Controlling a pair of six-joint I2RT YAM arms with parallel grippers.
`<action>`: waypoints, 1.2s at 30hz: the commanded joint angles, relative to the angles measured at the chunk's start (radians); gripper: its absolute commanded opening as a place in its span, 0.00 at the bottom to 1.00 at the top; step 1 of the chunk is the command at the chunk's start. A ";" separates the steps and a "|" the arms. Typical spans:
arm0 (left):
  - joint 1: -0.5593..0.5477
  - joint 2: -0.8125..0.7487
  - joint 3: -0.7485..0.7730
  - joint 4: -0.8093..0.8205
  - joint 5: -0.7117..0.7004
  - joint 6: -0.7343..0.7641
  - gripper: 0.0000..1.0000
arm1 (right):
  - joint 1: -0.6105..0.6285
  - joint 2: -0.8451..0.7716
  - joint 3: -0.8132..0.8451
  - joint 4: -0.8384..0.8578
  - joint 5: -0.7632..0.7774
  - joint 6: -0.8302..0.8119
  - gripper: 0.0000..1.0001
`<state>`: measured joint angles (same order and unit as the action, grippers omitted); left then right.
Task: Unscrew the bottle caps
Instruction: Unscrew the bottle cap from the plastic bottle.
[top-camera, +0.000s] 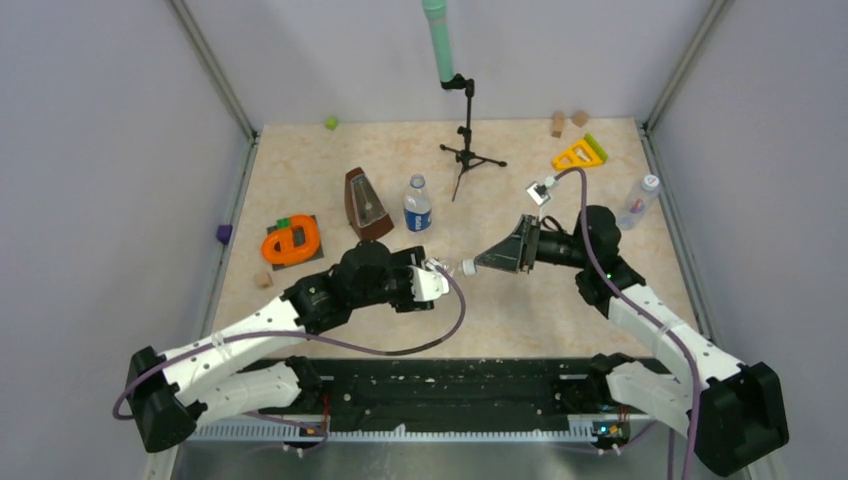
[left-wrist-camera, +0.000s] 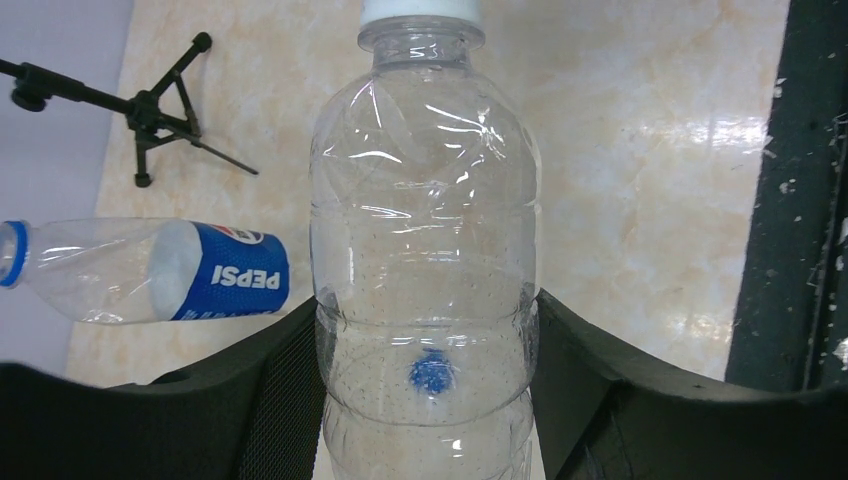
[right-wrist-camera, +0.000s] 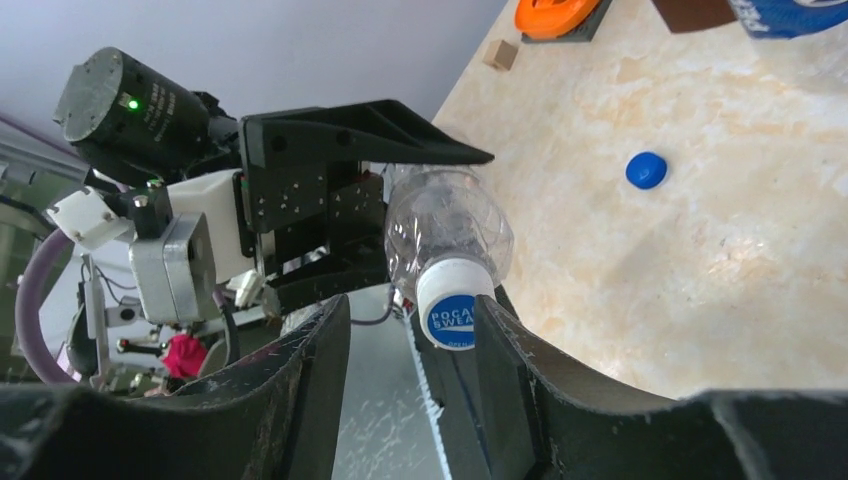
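My left gripper is shut on the body of a plain clear bottle and holds it level above the table, neck toward the right arm. Its white cap, printed in blue, is on the neck. My right gripper is open just short of that cap. The cap is just beyond the fingertips, touching neither finger. A blue-and-white labelled bottle stands behind, with no cap on its neck. A dark blue cap lies loose on the table. A bluish bottle with a white cap is near the right wall.
A brown metronome and an orange ring on a dark base are at the left. A microphone stand rises at the back centre, with a yellow triangle at the back right. Small wooden blocks lie near the edges.
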<state>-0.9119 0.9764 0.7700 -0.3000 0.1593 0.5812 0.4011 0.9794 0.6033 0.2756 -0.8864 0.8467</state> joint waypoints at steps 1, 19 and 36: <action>-0.018 -0.045 -0.018 0.081 -0.092 0.087 0.00 | 0.034 0.012 0.049 -0.046 -0.048 -0.049 0.47; -0.031 -0.052 -0.031 0.081 -0.067 0.117 0.00 | 0.048 0.075 0.015 0.074 -0.033 0.020 0.48; -0.033 -0.061 -0.034 0.069 -0.022 0.080 0.00 | 0.073 0.080 0.024 0.019 -0.002 -0.091 0.00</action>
<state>-0.9379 0.9253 0.7364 -0.2638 0.0868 0.6788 0.4568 1.0718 0.6041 0.2878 -0.9108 0.8165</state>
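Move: The white cap of the plastic bottle that the left hand holds lies about 3 cm left of the right hand, 3 cm below it and 1 cm back. From the left hand, the cap is some 9 cm to the right, level fore and aft, 3 cm higher. From the right hand, the loose blue cap lies about 9 cm ahead, 19 cm left, 24 cm below; the Pepsi bottle stands some 23 cm ahead, 14 cm left, 13 cm below. Down about 2.5 cm and slightly back, then over 1 cm left, the right hand brings its half-open fingers around the white cap, then closes them, its fingertips coming to pinch the cap's sides. The left hand, still gripping the bottle, first rises about a centimetre, tips its fingers some 8 degrees up, then holds the bottle nearly still. ##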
